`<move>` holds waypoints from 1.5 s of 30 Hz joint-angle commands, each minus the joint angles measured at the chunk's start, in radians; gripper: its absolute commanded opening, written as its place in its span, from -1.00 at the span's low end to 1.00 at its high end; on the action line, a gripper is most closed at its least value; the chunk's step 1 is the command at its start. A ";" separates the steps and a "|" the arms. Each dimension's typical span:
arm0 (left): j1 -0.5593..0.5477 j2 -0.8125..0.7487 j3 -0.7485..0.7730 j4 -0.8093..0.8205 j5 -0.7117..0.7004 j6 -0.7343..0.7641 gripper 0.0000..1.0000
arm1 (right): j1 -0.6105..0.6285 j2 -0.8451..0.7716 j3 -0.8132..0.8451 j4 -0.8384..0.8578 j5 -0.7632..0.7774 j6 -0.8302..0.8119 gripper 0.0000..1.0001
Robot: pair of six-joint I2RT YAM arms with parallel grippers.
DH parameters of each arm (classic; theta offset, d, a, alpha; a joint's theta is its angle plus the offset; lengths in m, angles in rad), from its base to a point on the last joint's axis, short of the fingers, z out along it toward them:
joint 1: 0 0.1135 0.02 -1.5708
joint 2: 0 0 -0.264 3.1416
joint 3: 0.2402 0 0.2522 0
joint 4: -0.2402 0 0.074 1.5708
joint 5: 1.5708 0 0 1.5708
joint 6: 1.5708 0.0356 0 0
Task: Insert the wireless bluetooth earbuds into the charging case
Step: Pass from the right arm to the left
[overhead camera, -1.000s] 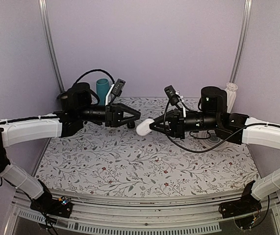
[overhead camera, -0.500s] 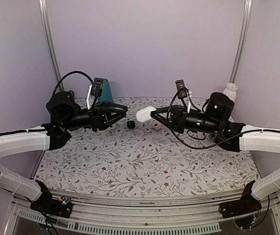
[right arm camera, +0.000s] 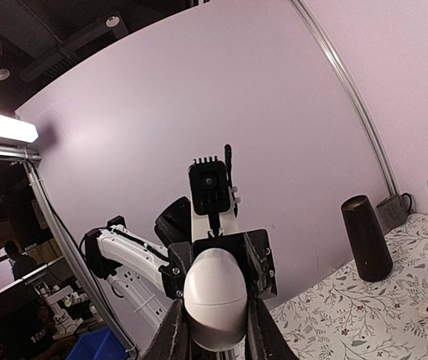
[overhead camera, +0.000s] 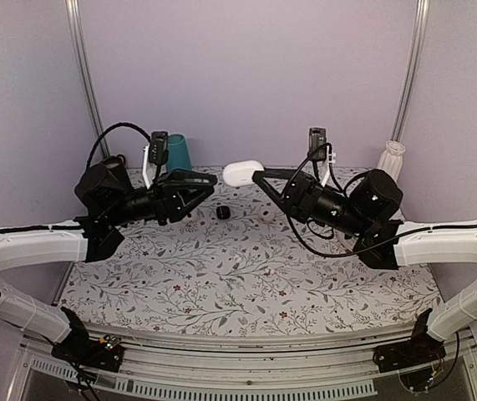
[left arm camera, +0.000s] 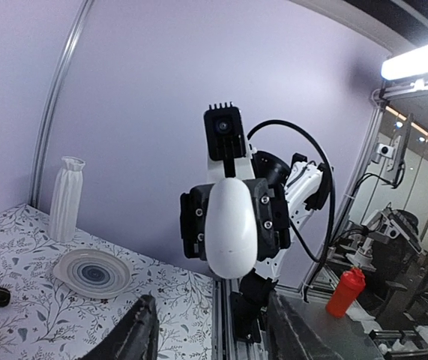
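My right gripper (overhead camera: 257,176) is shut on the charging case (overhead camera: 243,173), a glossy white pebble with its lid closed, and holds it high above the table. In the right wrist view the case (right arm camera: 214,294) sits between my fingers (right arm camera: 172,334). My left gripper (overhead camera: 214,189) is open and empty, level with the case and a short gap to its left, facing it. In the left wrist view the case (left arm camera: 231,225) hangs ahead of and above my spread left fingers (left arm camera: 140,331). No earbuds show in any view.
A small black lump (overhead camera: 222,212) and a white round dark-centred piece (overhead camera: 266,215) lie on the floral table below the grippers. A teal cup (overhead camera: 177,153) stands at the back left, a white vase (overhead camera: 393,159) at the back right, with a plate (left arm camera: 92,271) near it.
My right gripper has lifted the case up and slightly left. My left gripper has pulled back to the left and risen, staying open.
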 commanded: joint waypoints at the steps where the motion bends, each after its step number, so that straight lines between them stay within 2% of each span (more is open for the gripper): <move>1: -0.037 0.007 0.005 0.036 0.005 0.064 -0.02 | 0.028 0.037 -0.007 0.139 0.054 -0.010 -0.95; 5: -0.060 0.002 0.015 0.029 0.004 0.114 -0.05 | 0.057 0.068 0.010 0.151 0.058 -0.041 -0.95; 9: -0.079 0.007 0.027 0.020 -0.006 0.152 -0.17 | 0.077 0.082 0.011 0.175 0.088 -0.062 -0.95; 17: -0.097 0.012 0.031 0.051 -0.020 0.160 -0.34 | 0.101 0.098 -0.008 0.228 0.153 -0.095 -0.95; 30: -0.115 0.025 0.010 0.176 -0.061 0.125 -0.38 | 0.119 0.126 -0.015 0.263 0.161 -0.128 -0.94; 45: -0.121 0.040 0.020 0.196 -0.048 0.112 -0.46 | 0.120 0.144 -0.006 0.250 0.133 -0.123 -0.94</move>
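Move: The charging case, shut and held out by the right fingers, has its middle about 5 cm to the right of the left hand's open fingers, some 2 cm above them and about level fore and aft. From the right hand point it sits about 2 cm left, 1 cm ahead and 1 cm up. The left fingertips it is taken to wait about 7 cm to the right hand's left, about level fore and aft and 1 cm lower. Nothing else stands near; both hands are in open air. The charging case is carried about 2 cm left and as far back by the right hand, which keeps its grip and tilts a little. The left hand meets it, drawing back about 3 cm, edging right and later rising some 2 cm as it rolls about 10 degrees; its fingers narrow from half open to about a quarter around the free end. Whether they touch can't be seen. ##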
